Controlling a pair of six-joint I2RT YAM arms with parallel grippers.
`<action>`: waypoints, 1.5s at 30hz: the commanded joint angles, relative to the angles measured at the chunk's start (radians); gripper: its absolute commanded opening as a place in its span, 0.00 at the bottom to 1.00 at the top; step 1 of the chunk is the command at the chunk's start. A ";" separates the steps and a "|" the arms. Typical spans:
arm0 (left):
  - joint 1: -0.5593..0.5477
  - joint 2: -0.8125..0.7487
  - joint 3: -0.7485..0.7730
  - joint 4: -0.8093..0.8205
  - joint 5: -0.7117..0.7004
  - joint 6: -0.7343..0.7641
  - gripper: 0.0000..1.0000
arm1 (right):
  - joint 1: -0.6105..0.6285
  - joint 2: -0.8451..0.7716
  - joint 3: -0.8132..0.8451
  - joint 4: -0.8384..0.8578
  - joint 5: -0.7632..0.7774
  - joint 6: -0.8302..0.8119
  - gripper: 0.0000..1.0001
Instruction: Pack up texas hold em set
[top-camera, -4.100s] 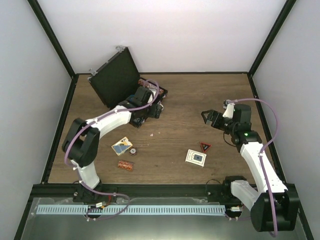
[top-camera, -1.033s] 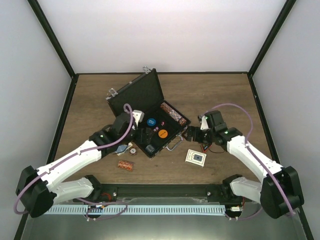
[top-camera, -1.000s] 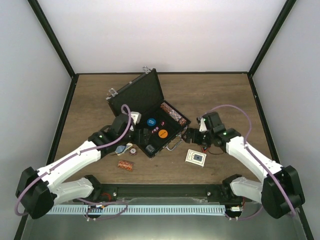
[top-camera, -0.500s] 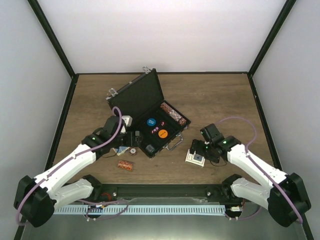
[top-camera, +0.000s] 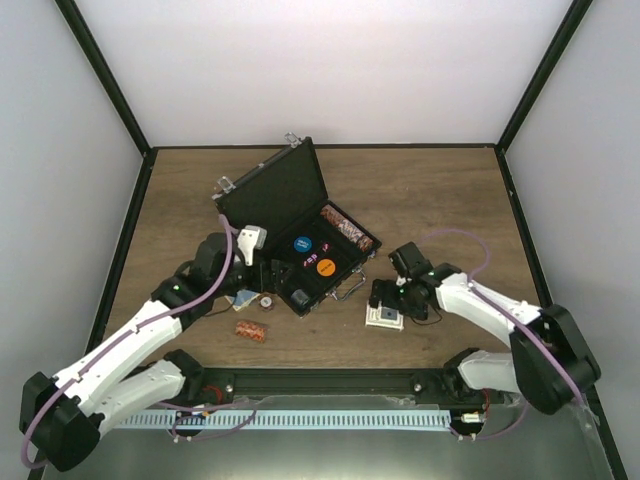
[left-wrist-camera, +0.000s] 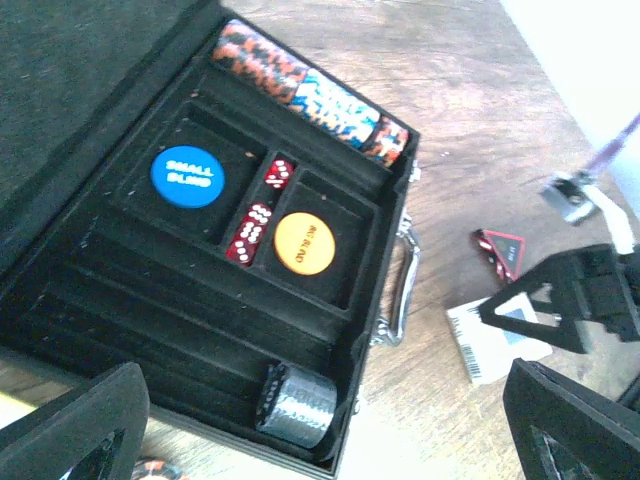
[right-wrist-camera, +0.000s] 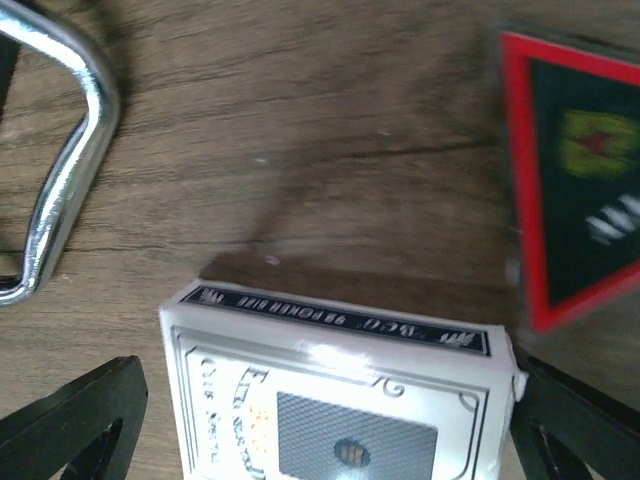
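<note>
The black case (top-camera: 262, 190) of the texas hold em set lies open, its silver handle (top-camera: 350, 290) toward the right arm. Its tray holds a blue disc (left-wrist-camera: 187, 175), an orange disc (left-wrist-camera: 309, 241), red dice (left-wrist-camera: 262, 205), a row of brown-red chips (left-wrist-camera: 300, 85) and a grey chip stack (left-wrist-camera: 295, 400). My left gripper (left-wrist-camera: 320, 440) hovers open over the tray's near corner, holding nothing. Over a white card deck (right-wrist-camera: 340, 400) on the table, my right gripper (right-wrist-camera: 325, 440) stands open, one finger on each side. The red-black triangle (right-wrist-camera: 580, 200) lies just beyond that deck.
Left of the case lie a blue card deck (top-camera: 243, 297), a small chip (top-camera: 267, 302) and a brown-red chip stack (top-camera: 250, 330). Near the deck under my right gripper lies the case handle (right-wrist-camera: 60, 150). White walls and a black frame bound the wooden table (top-camera: 430, 190).
My right arm has come nearer and dropped over the white card deck. My left arm has risen and come nearer.
</note>
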 joint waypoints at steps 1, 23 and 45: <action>-0.019 0.000 -0.023 0.085 0.086 0.057 0.99 | 0.011 0.062 0.036 0.149 -0.150 -0.110 1.00; -0.588 0.558 0.215 0.202 -0.256 0.023 0.96 | -0.333 -0.139 0.104 0.110 -0.152 -0.195 1.00; -0.617 0.936 0.425 0.116 -0.314 0.135 0.97 | -0.357 -0.265 0.015 0.145 -0.172 -0.146 1.00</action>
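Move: Under the right hand's open fingers, about 2 cm down and a centimetre back, lies the card deck. From that hand the case handle is some 8 cm left and 6 cm ahead, the red triangle about 6 cm right and 5 cm ahead. From the left hand the deck is roughly 25 cm right, 5 cm back and 16 cm down; the handle is about 17 cm right, 2 cm ahead and equally low. Pushing the card deck left with its open fingers, the right hand sweeps about 6.5 cm towards the left arm, then lifts away forward and swings back right, clear of the deck. The left hand swings some 20 cm right and slightly back, then sinks about 14 cm over the deck, turning clockwise some 30 degrees, fingers staying open. ##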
